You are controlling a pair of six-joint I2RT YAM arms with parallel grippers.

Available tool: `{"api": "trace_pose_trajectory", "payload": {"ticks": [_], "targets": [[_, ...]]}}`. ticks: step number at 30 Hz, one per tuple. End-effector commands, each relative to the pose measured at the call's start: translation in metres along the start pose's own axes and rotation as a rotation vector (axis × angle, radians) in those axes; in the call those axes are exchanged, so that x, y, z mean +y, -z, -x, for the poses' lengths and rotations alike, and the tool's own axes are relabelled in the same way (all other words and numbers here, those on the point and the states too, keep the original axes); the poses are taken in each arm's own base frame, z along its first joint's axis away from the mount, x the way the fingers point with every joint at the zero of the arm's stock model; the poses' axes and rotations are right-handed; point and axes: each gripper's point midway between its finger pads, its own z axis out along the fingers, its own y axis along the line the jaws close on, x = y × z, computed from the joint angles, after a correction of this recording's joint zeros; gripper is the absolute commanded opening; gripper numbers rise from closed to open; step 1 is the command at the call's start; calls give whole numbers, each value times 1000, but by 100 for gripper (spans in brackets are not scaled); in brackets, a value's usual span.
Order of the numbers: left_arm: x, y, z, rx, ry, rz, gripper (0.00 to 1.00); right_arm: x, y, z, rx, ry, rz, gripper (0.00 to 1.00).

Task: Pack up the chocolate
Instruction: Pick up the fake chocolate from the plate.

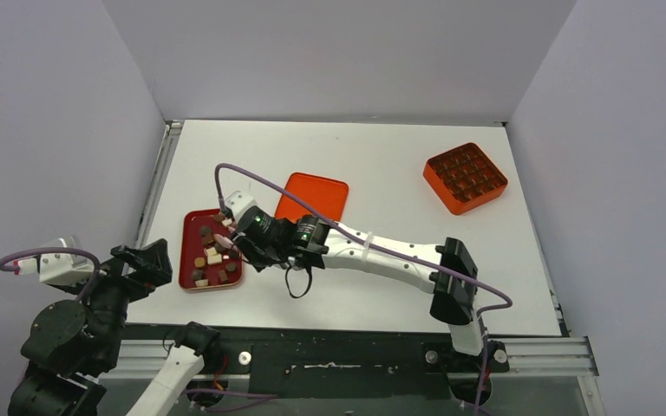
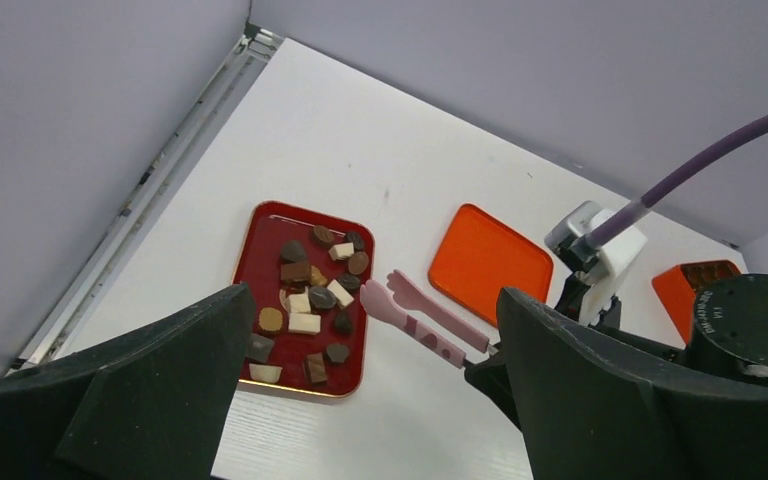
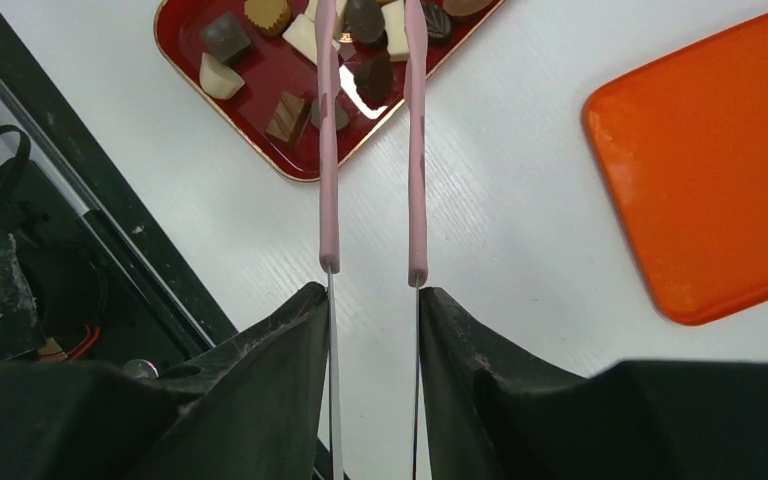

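Note:
The chocolate [image 1: 211, 256] [image 2: 305, 300] [image 3: 365, 75] lies as several dark and pale chunks in a red tray [image 1: 189, 227] [image 2: 260, 225] [image 3: 175, 40]. My right gripper [image 1: 256, 236] [image 3: 372, 292] is shut on the pink tongs [image 2: 425, 318] [image 3: 328, 150]. The tongs' two arms stand apart and reach over the tray's right edge. In the left wrist view their tips hold nothing. My left gripper [image 1: 143, 264] [image 2: 375, 300] hangs open to the left of the tray at the table's near edge, with nothing between its fingers.
A flat orange lid [image 1: 314, 197] [image 2: 488, 262] [image 3: 710, 170] lies just right of the tray. An orange grid box [image 1: 466, 178] [image 2: 695, 280] with empty cells stands at the back right. White walls close the table on three sides.

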Motion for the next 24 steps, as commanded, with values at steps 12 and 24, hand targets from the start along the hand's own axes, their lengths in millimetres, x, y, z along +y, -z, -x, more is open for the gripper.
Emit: {"api": "trace_pose_trajectory", "payload": {"ticks": [12, 24], "targets": [[29, 16, 22, -138, -55, 78, 91, 60, -24, -18, 126, -109, 58, 36], [33, 21, 27, -186, -53, 71, 91, 67, -54, -28, 179, -165, 66, 36]]}}
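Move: My right hand, a pink-tipped stick along each finger, is lined up for the striped chocolate at the plate's near end: about 12 cm to my left, 1 cm back and 18 cm below. The dark hexagonal chocolate is 2 cm right of it and 2 cm farther out; the white wedge is 5 cm left of it and 2 cm nearer. The orange tray is some 20 cm ahead of my hand and 9 cm right. From my left hand the striped chocolate is roughly 5 cm ahead, 2 cm right and 36 cm below. I lower my right hand about 7 cm while drawing it back some 5 cm and carrying it left about 4 cm, bringing the stick tips to the plate's near end, close over the striped chocolate. The wrist tips the fingers more steeply down, and they keep their part-open gap. My left hand, empty and open, eases a few centimetres left and back, clear of the plate. ##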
